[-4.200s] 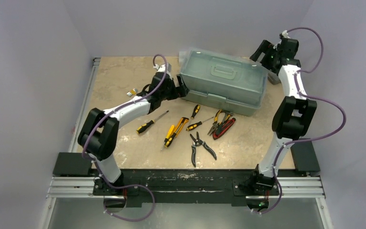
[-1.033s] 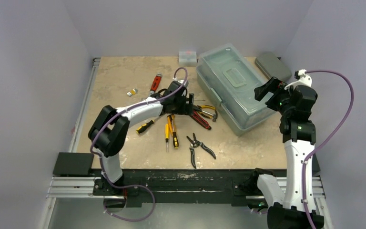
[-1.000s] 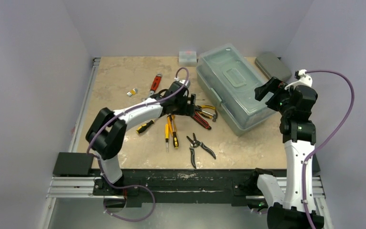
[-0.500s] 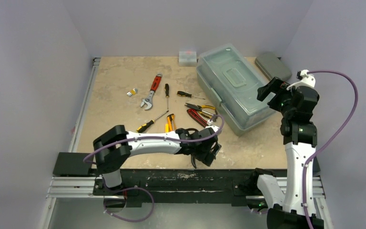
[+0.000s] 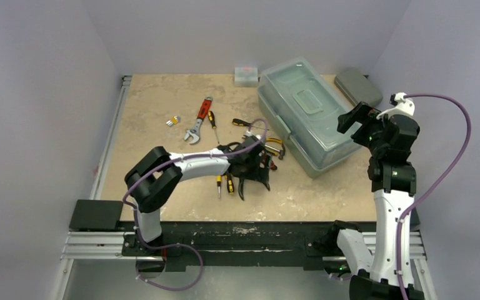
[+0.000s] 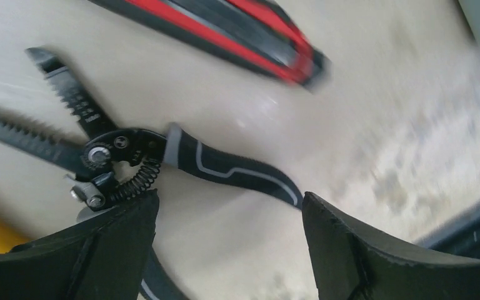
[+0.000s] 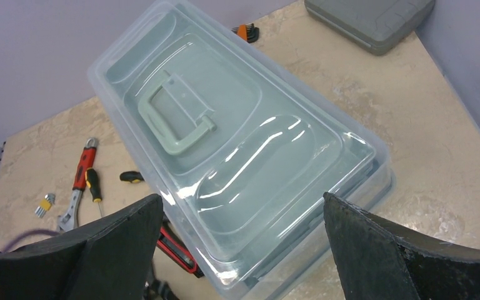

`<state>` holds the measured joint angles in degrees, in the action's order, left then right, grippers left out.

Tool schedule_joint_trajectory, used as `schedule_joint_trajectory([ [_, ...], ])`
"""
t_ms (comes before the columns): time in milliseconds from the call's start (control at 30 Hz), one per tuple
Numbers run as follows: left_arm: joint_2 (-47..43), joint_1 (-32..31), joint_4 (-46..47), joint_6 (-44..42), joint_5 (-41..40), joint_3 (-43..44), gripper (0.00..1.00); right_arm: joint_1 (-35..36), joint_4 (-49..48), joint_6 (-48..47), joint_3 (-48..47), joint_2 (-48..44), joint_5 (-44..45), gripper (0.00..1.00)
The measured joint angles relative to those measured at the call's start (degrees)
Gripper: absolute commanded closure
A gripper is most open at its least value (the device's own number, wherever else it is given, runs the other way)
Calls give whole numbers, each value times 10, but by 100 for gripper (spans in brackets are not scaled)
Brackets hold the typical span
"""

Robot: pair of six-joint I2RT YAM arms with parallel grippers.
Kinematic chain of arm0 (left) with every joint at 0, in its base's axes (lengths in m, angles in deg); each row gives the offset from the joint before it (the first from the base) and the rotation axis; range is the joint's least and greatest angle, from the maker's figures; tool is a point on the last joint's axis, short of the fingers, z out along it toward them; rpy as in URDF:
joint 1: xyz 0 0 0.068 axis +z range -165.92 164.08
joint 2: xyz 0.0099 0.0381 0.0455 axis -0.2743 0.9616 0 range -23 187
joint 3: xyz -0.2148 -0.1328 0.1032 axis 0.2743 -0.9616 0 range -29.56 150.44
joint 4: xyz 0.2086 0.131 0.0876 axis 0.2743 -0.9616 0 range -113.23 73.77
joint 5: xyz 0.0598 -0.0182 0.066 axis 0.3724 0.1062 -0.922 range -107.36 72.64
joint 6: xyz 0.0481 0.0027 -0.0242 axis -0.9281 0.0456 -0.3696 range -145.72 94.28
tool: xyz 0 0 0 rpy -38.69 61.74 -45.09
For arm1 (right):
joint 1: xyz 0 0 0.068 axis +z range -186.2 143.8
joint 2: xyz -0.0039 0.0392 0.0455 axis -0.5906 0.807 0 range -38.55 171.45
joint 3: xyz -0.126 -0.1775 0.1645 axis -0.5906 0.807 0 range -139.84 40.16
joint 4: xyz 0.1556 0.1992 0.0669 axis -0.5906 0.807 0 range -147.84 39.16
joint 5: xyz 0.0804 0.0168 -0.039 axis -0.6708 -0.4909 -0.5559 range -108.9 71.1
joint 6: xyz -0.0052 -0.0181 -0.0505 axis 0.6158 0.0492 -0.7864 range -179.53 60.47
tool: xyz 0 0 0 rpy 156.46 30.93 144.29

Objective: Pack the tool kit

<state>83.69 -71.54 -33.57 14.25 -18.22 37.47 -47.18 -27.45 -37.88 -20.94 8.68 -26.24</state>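
Observation:
The sage-green toolbox (image 5: 305, 112) lies on the table at the right with its translucent lid shut and its handle (image 7: 176, 120) on top. Loose tools are spread to its left. My left gripper (image 5: 256, 174) hangs open low over the black spring pliers (image 6: 228, 170). One handle lies between the fingers and the other runs under the left finger (image 6: 109, 247). A red-and-black utility knife lies just beyond. My right gripper (image 5: 354, 119) stands open above the toolbox's (image 7: 244, 144) near right corner, holding nothing.
A red-handled wrench (image 5: 198, 119), two black-and-yellow screwdrivers (image 5: 244, 123), yellow-handled pliers (image 5: 275, 145) and yellow screwdrivers (image 5: 222, 182) lie mid-table. Small bits (image 5: 174, 121) sit further left. A white box (image 5: 246, 75) and a grey case (image 5: 357, 86) stand at the back.
My left arm has swung from the table's front edge back to the middle of the tools, low over the black pliers. The right arm has risen and moved toward the front.

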Motion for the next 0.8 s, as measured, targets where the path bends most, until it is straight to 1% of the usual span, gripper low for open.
schedule_joint_trajectory([
  [133, -1, 101, 14, 5, -17, -4, 15, 0, -3, 0, 5, 5, 2, 1],
  [167, -1, 130, 17, 5, -22, -4, 13, 0, -6, 1, 7, 15, 1, 1],
  [200, 0, 152, 17, 5, -28, -3, 14, 0, -8, 2, 7, 25, 2, 1],
  [300, 4, 194, -2, 3, -60, 10, 14, 0, -19, 4, 7, 62, 9, 1],
  [400, 9, 209, -40, -5, -87, 27, 15, 0, -25, 1, 2, 124, 26, 1],
  [500, 6, 207, -66, -17, -88, 37, 15, 0, -30, -8, -40, 193, 38, 1],
  [567, -8, 205, -71, -24, -71, 33, 15, 0, -28, -16, -72, 234, 38, 1],
  [667, -59, 203, -54, -35, -19, 3, 15, -5, -23, -30, -111, 287, 27, 1],
  [800, -139, 202, -14, -36, 54, -31, 15, -23, -23, -49, -134, 342, -25, 2],
])
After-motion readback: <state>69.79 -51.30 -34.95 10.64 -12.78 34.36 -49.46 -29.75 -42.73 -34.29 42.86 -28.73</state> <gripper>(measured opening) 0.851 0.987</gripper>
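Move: The wire strippers lie almost under the low left hand, about 2 cm ahead, 4 cm left and 2 cm below. The red utility knife is 6 cm ahead and 2 cm right, the yellow-handled screwdrivers 2 cm back and 12 cm left, and the tool box's middle 16 cm ahead and 15 cm right. From the right hand, the tool box is 9 cm ahead, 11 cm left and 22 cm below; the grey case is 20 cm ahead and 4 cm right. The left hand, fingers staying wide, sweeps diagonally forward and left along the table, about 13 cm each way while turning some 25 degrees counter-clockwise, its right-hand finger pushing along the wire strippers' handle; then it lifts about 8 cm clear, easing back and right. Meanwhile the open right hand reaches about 12 cm forward and 9 cm down, drifting slightly right and tipping downward towards the far right side of the tool box. ##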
